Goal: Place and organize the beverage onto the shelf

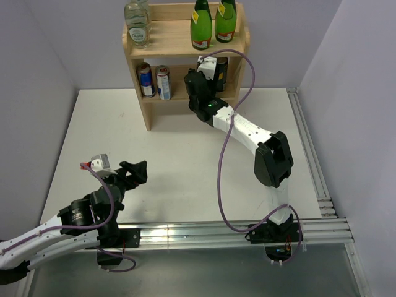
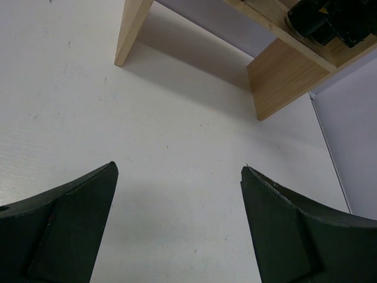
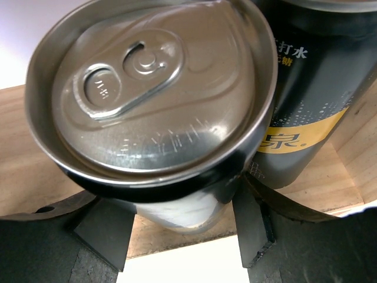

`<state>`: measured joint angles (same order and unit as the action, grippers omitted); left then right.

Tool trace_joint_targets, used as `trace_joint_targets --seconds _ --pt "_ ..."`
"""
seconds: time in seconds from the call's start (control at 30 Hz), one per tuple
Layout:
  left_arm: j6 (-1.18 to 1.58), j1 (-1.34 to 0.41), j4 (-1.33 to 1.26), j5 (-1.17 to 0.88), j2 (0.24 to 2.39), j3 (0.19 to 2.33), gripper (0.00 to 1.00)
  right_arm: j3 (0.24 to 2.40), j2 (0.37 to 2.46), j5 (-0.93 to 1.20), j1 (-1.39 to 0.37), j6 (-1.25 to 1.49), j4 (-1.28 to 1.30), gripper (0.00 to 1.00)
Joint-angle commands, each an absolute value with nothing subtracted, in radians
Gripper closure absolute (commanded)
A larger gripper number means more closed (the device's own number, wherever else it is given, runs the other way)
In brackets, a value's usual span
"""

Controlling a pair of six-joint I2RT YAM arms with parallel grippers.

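The shelf (image 1: 170, 42) is a light wooden rack at the back of the white table. My right gripper (image 1: 209, 69) reaches into its middle tier on the right side. In the right wrist view this gripper (image 3: 177, 221) is opening around a black can (image 3: 153, 88) with a silver top, one finger on each side. The can's base is over the wooden tier (image 3: 23, 159), right beside a second black can with a yellow label (image 3: 312, 76). My left gripper (image 1: 137, 173) hovers at the front left, open (image 2: 178, 168), with only bare table between its fingers.
Two green bottles (image 1: 201, 28) and clear glass bottles (image 1: 137, 25) stand on the top tier. Two slim cans (image 1: 154, 81) stand at the left of the middle tier. Metal rails (image 1: 309, 154) edge the table on the right and front. A purple cable (image 1: 229, 136) loops along my right arm.
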<state>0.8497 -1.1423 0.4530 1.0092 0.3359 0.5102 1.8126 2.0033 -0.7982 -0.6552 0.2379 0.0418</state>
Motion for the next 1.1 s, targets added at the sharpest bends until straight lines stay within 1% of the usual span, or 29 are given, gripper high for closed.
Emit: trace_joint_targets --seconds 0.0,0.03,0.07,0.1,0.23,0.4,1.07 --pt "0.822 -1.146 0.426 1.000 0.339 0.505 0.08 1.841 2.010 -0.818 -0.634 0.233 -0.029 0.53" --pt "0.821 -1.147 0.428 1.000 0.339 0.505 0.08 1.836 2.008 -0.813 -0.634 0.238 -0.029 0.32" --pt "0.821 -1.147 0.425 0.999 0.339 0.505 0.08 1.832 2.006 -0.804 -0.634 0.241 -0.029 0.25" --pt "0.822 -1.147 0.425 0.999 0.339 0.505 0.08 1.830 2.008 -0.795 -0.635 0.236 -0.029 0.13" --pt "0.822 -1.147 0.426 0.999 0.339 0.505 0.08 1.822 2.006 -0.773 -0.637 0.239 -0.025 0.09" --pt "0.822 -1.147 0.426 1.000 0.337 0.505 0.08 1.798 1.979 -0.749 -0.638 0.244 -0.031 0.08" --pt "0.824 -1.149 0.428 1.008 0.337 0.505 0.08 1.586 1.836 -0.709 -0.698 0.268 -0.058 0.07"
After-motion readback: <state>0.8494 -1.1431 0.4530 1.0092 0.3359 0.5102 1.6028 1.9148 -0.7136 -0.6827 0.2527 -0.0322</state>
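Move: The last black can already stands on the shelf's middle board in my right fingers, its middle just about at the hand point. The other black can is roughly 7 cm to its right and a centimetre or so deeper. The silver can stands some 16 cm to its left and 3 cm nearer me, the blue can about 23 cm left and 2 cm nearer. From my idle left hand, the held can is about 33 cm ahead, 24 cm right and 6 cm higher. I open my right fingers to let go of the black can and stay almost still while they spread. Then I sink about 3.5 cm in front of its lower part and draw back towards me some 3 cm, easing a centimetre left and turning slightly counter-clockwise, fingers staying wide and clear of the can. ##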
